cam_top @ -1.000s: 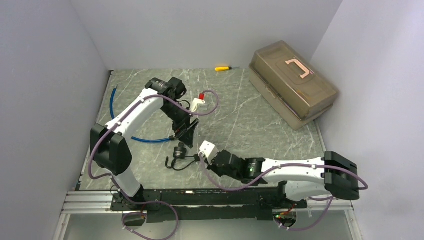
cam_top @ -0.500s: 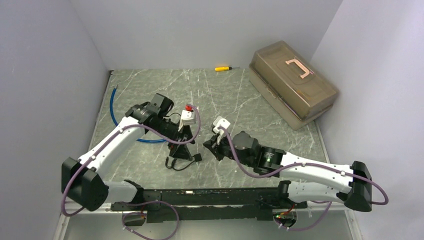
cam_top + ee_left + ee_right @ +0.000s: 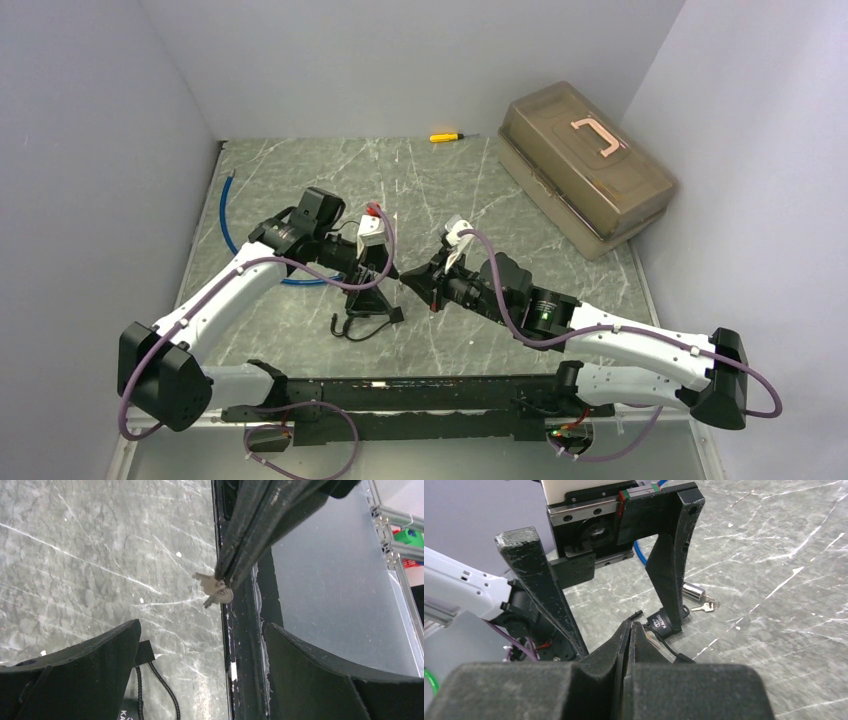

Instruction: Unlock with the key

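In the left wrist view a small silver key sticks out of the tip of my right gripper, which is shut on it. From the right wrist view the right gripper shows closed jaws and the key is hidden. The lock is a black labelled body with a thin black cable, lying on the table; a silver cylinder and a small key rest beside it. My left gripper hangs open high above the lock, its fingers spread wide, facing the right gripper's tip.
A brown translucent toolbox with a pink handle stands at the back right. A yellow screwdriver lies by the back wall. A blue tube curves along the left side. The black mounting rail runs along the near edge.
The left arm shifted only a little and still holds its open gripper high over the lock. The right arm rose, bringing the key up to the left gripper.
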{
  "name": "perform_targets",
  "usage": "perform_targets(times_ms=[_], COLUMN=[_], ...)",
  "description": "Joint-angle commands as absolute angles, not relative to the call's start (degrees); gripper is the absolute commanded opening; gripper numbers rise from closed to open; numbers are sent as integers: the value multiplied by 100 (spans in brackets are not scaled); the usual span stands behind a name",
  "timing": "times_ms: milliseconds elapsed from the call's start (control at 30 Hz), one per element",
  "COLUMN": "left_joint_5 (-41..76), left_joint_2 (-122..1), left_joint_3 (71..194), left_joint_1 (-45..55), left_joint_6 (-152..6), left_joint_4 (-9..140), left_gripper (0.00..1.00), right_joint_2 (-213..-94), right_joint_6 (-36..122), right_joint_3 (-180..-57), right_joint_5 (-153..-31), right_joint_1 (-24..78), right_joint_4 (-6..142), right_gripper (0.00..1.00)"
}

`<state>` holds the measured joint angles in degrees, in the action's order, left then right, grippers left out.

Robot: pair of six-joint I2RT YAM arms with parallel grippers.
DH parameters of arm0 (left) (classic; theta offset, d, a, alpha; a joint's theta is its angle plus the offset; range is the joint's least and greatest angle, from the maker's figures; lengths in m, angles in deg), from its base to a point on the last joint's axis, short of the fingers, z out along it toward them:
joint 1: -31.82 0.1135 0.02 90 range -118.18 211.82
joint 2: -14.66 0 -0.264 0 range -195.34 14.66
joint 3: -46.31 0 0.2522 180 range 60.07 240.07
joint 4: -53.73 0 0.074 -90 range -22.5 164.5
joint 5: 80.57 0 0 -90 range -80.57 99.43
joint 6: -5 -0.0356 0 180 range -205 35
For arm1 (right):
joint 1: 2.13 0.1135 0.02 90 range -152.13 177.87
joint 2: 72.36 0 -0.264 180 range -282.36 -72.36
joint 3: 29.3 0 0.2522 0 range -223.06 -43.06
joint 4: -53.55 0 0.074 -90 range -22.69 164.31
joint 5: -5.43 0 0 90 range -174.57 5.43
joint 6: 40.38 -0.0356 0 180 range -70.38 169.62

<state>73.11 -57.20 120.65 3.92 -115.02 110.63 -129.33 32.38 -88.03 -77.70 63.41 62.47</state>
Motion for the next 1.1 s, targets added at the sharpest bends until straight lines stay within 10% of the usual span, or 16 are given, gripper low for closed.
perform_targets(times_ms=[0,367,967,1067], left_joint_5=[7647,7800,7600,7467], left_joint_2=[-5574,-5494,-5108,-5059], left_joint_3=[11969,12048,12173,12126], left_joint_1=[311,289,273,335], left_joint_6=[-10894,-10657,-11180,-11101], left_joint_4=[10264,10149,10803,10700], left_gripper=[99,43,1,5], right_joint_2=[-12939,-13046,-12993,-12927], right_joint_6=[2865,2732,2453,2399], right_joint_3=[-9014,-9010,-8779,-8749], right_joint_5=[-7846,-7416,-7104,-7133], right_joint_1=[6317,6321,6334,6334], right_joint_4=[5677,5607,5530,5536], right_gripper=[0,0,0,0])
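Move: The small keys stick out of the right hand's shut fingertips, about 1 cm ahead and 1 cm to its left. From the wide-open left hand they lie straight ahead of its fingertips, some 3 cm to its right and 1 cm lower. Roughly 20 cm below, on the table, the cable lock's block lies about 5 cm ahead of the left hand and level sideways, the black padlock 6 cm ahead and 8 cm left. Beside the keys, which the right fingers still pinch, the left hand closes from wide open to fully shut, easing about 1 cm right at first, then rising about 2 cm and drawing back 1.5 cm towards the base. The right hand keeps its hold and shifts some 1.5 cm forward and 1 cm up, turning slightly clockwise. ##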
